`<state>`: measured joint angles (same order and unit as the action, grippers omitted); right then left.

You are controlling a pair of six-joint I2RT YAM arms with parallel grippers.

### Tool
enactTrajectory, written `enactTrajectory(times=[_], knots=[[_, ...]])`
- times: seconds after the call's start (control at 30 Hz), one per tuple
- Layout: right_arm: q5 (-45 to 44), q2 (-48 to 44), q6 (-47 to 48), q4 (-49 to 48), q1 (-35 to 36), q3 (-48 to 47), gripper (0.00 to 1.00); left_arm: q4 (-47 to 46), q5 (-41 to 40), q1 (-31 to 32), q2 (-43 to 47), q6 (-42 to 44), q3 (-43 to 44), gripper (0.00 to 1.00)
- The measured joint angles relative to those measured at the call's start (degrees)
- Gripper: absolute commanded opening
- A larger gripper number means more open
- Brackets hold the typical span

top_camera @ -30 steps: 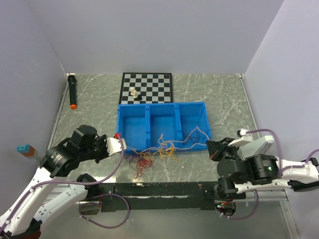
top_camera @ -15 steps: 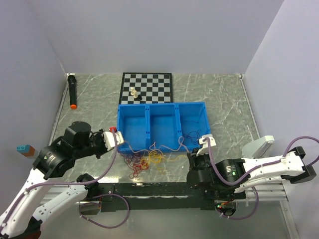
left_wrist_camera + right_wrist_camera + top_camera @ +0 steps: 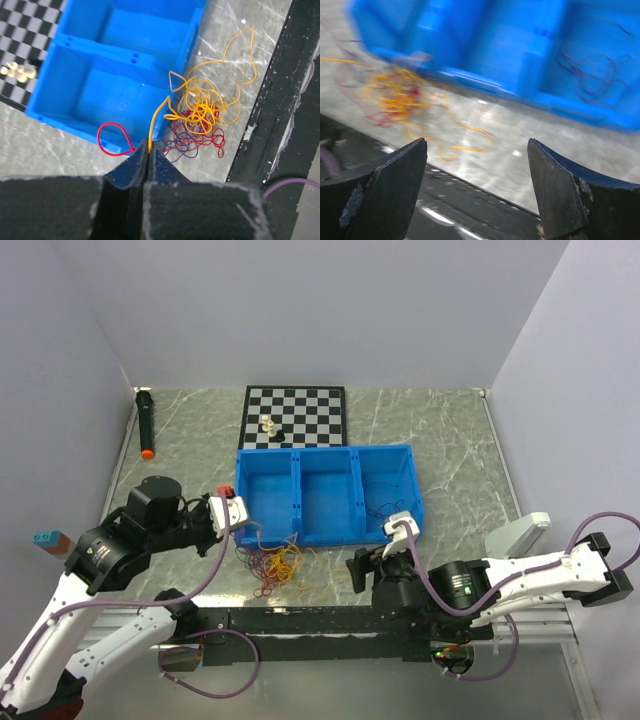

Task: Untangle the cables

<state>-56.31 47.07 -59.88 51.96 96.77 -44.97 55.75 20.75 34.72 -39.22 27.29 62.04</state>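
Observation:
The cables (image 3: 276, 562) lie as a loose bunch of yellow, red and purple strands on the table, in front of the blue bin's (image 3: 330, 537) left end. My left gripper (image 3: 238, 512) hovers by the bin's front left corner. In the left wrist view it (image 3: 149, 146) is shut on a yellow strand and a red loop that lead to the bunch (image 3: 205, 107). My right gripper (image 3: 363, 568) stands open in front of the bin's right part. Nothing is between its fingers (image 3: 476, 145), and the cables (image 3: 395, 97) lie blurred to their left. A few dark strands (image 3: 590, 80) rest in the bin's right compartment.
A chessboard (image 3: 295, 415) with three chess pieces (image 3: 270, 425) lies behind the bin. A black marker with an orange tip (image 3: 146, 425) lies at the far left. The black rail (image 3: 300, 620) runs along the near edge. A small blue-and-brown block (image 3: 48, 539) sits beyond the table's left side.
My right gripper has opened, let go of its strand and swung left along the bin's front. The stretched-out strands have fallen back into a bunch at the left. The left gripper stays shut.

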Motion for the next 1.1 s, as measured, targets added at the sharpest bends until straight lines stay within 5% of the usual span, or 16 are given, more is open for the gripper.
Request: enactTrajectory(times=[0.17, 0.47, 0.67, 1.1], knots=[[5.5, 1.6, 16.7, -18.1, 1.5, -0.3, 0.86, -0.5, -0.2, 0.0, 0.0, -1.2, -2.4, 0.01], [31.7, 25.7, 40.0, -43.6, -4.5, -5.6, 0.76, -4.9, -3.5, 0.0, -3.8, -4.6, -4.5, 0.01], [44.6, 30.9, 43.7, -53.2, -14.3, -5.8, 0.67, -5.8, -5.0, 0.0, -6.1, -5.8, -4.5, 0.01], [57.4, 44.2, 44.2, -61.5, -18.5, -8.0, 0.5, -6.4, -7.1, 0.0, -5.2, -5.7, -4.5, 0.01]])
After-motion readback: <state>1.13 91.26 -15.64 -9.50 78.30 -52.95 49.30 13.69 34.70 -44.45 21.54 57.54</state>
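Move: The tangled cable pile lies about 26 cm to the right hand's left, some 3 cm farther out and 17 cm below. From the left hand, which already holds a yellow strand and a red loop of it, the pile is roughly 8 cm to the right, 2 cm back and 25 cm down. The blue box's left compartment sits 21 cm ahead and 27 cm left of the right hand; the loose dark cable in its right compartment, 17 cm ahead and 3 cm right. Sweeping left by some 25 cm, the empty right hand swings in over the near side of the cable pile, bowing back towards the base and rising slightly before it sinks, about 6 cm lower in all. It turns about 50 degrees counter-clockwise as its wide-open fingers close to roughly half. The left hand keeps its pinch on the yellow and red strands, easing forward and down about 3 cm each. ##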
